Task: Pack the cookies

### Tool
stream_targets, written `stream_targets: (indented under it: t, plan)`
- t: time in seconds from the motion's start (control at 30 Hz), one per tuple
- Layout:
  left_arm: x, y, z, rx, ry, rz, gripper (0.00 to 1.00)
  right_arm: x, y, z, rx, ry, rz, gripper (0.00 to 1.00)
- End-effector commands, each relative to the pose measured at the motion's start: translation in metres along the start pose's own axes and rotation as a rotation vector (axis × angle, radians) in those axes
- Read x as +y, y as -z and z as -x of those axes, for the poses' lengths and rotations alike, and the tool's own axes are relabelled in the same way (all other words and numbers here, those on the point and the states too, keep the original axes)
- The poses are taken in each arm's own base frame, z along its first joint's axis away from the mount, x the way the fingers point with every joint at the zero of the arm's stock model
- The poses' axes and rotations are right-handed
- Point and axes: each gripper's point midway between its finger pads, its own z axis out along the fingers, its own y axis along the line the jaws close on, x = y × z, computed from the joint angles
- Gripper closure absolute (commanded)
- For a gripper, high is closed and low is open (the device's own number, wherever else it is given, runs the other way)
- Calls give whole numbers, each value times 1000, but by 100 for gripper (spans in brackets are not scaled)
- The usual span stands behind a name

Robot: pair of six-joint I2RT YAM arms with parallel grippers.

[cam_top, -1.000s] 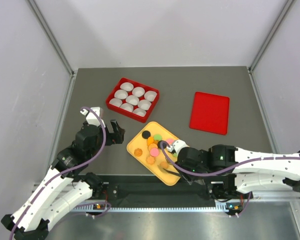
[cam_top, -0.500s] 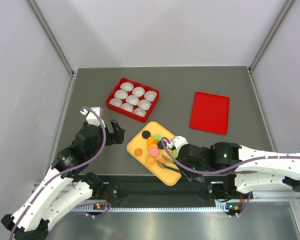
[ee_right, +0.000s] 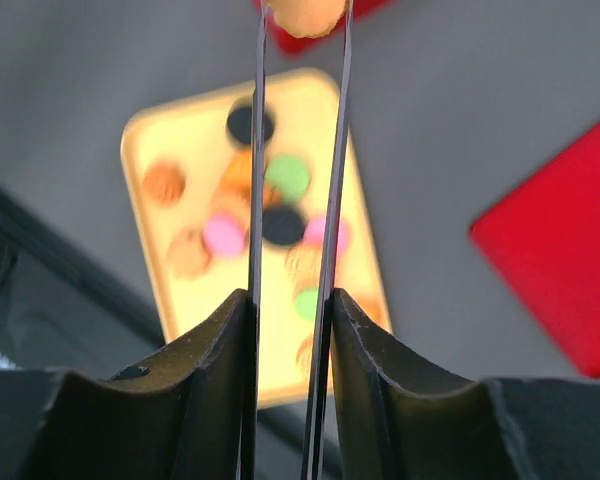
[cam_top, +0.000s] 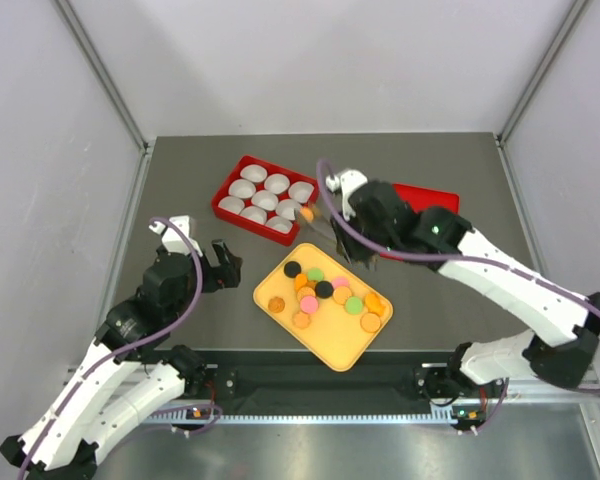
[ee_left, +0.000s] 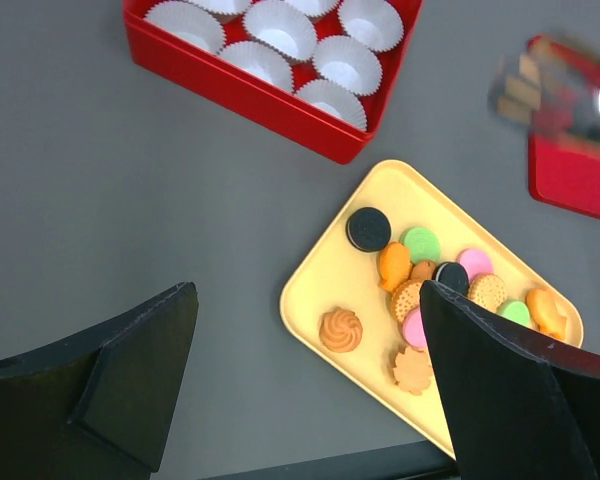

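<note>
Several cookies (cam_top: 325,290) in orange, pink, green and black lie on a yellow tray (cam_top: 335,345), also seen from the left wrist (ee_left: 320,285). My right gripper (cam_top: 345,240) is shut on thin metal tongs (ee_right: 255,180). The tips of the tongs pinch one orange cookie (ee_right: 302,15), which hangs at the near right edge of the red box (cam_top: 305,213). My left gripper (cam_top: 230,262) is open and holds nothing; it hovers left of the tray (ee_left: 305,300).
The red box (cam_top: 218,205) holds several white paper cups (cam_top: 265,200), shown in the left wrist view too (ee_left: 280,25). A flat red lid (cam_top: 420,225) lies to the right of it. Grey walls close in the dark table on three sides.
My right arm has risen off the tray and swung back toward the red box, carrying the orange cookie in the tongs. The left arm has drawn back slightly to the left.
</note>
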Motion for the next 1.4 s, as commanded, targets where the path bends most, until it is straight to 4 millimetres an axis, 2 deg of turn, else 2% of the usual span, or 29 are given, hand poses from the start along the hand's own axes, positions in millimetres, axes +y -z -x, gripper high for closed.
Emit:
stream_targets:
  t: [0.0, 0.03, 0.07, 0.13, 0.17, 0.2, 0.23, 0.27, 0.3, 0.37, 0.4, 0.43, 0.53, 0.63, 0.67, 0.73, 0.9, 1.17, 1.37]
  plan:
    - [6, 16, 28, -71, 32, 47, 3, -5, -17, 86, -220, 25, 26, 67]
    - [8, 20, 30, -71, 23, 54, 3, -16, -26, 97, -233, 15, 3, 67]
    - [12, 21, 31, -81, 21, 69, 3, -20, -43, 110, -232, 11, -10, 67]
    - [16, 24, 32, -91, 18, 78, 3, -33, -61, 136, -284, 7, -29, 67]
    - [17, 25, 32, -95, 21, 81, 3, -34, -80, 147, -292, 8, -28, 68]
    - [17, 27, 33, -108, 28, 72, 3, -33, -89, 163, -336, 7, -10, 68]
    - [17, 27, 32, -110, 28, 71, 3, -42, -99, 172, -353, 0, -19, 68]
    - [17, 27, 32, -113, 27, 66, 3, -43, -101, 190, -394, -4, -16, 68]
    - [18, 29, 33, -122, 31, 68, 3, -47, -150, 203, -395, -12, 12, 69]
    - [19, 30, 34, -130, 35, 67, 3, -46, -170, 208, -397, -9, 26, 69]
    - [19, 28, 32, -129, 34, 68, 3, -49, -178, 216, -429, -14, 23, 69]
    - [19, 29, 33, -133, 33, 64, 3, -50, -197, 216, -423, -21, 22, 69]
    - [21, 29, 32, -136, 33, 73, 3, -44, -227, 218, -434, -28, 69, 69]
    - [21, 30, 33, -143, 35, 71, 3, -41, -244, 218, -434, -48, 87, 68]
    - [21, 30, 33, -144, 35, 69, 3, -41, -258, 209, -409, -56, 89, 68]
    - [21, 30, 33, -146, 36, 66, 3, -41, -267, 204, -399, -69, 94, 68]
    - [20, 31, 33, -148, 37, 59, 3, -40, -279, 199, -391, -83, 94, 67]
    - [20, 30, 32, -146, 37, 59, 3, -42, -296, 179, -342, -90, 88, 68]
    - [21, 30, 32, -147, 38, 63, 3, -44, -298, 170, -320, -95, 77, 68]
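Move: The right hand holds tongs gripping a cookie; the farthest paper cup in the red box lies some 34 cm ahead of this hand, 23 cm left and 24 cm below. The box's middle is about 27 cm ahead and 20 left, the yellow tray some 2 cm back and 5 left, the red lid 20 ahead and 18 right, all at table level. From the left hand, that cup is about 32 cm ahead, 4 right and 22 below. Right hand sweeps tongs and cookie some 30 cm forward-left, then down, over the farthest cup; left eases up-left. ##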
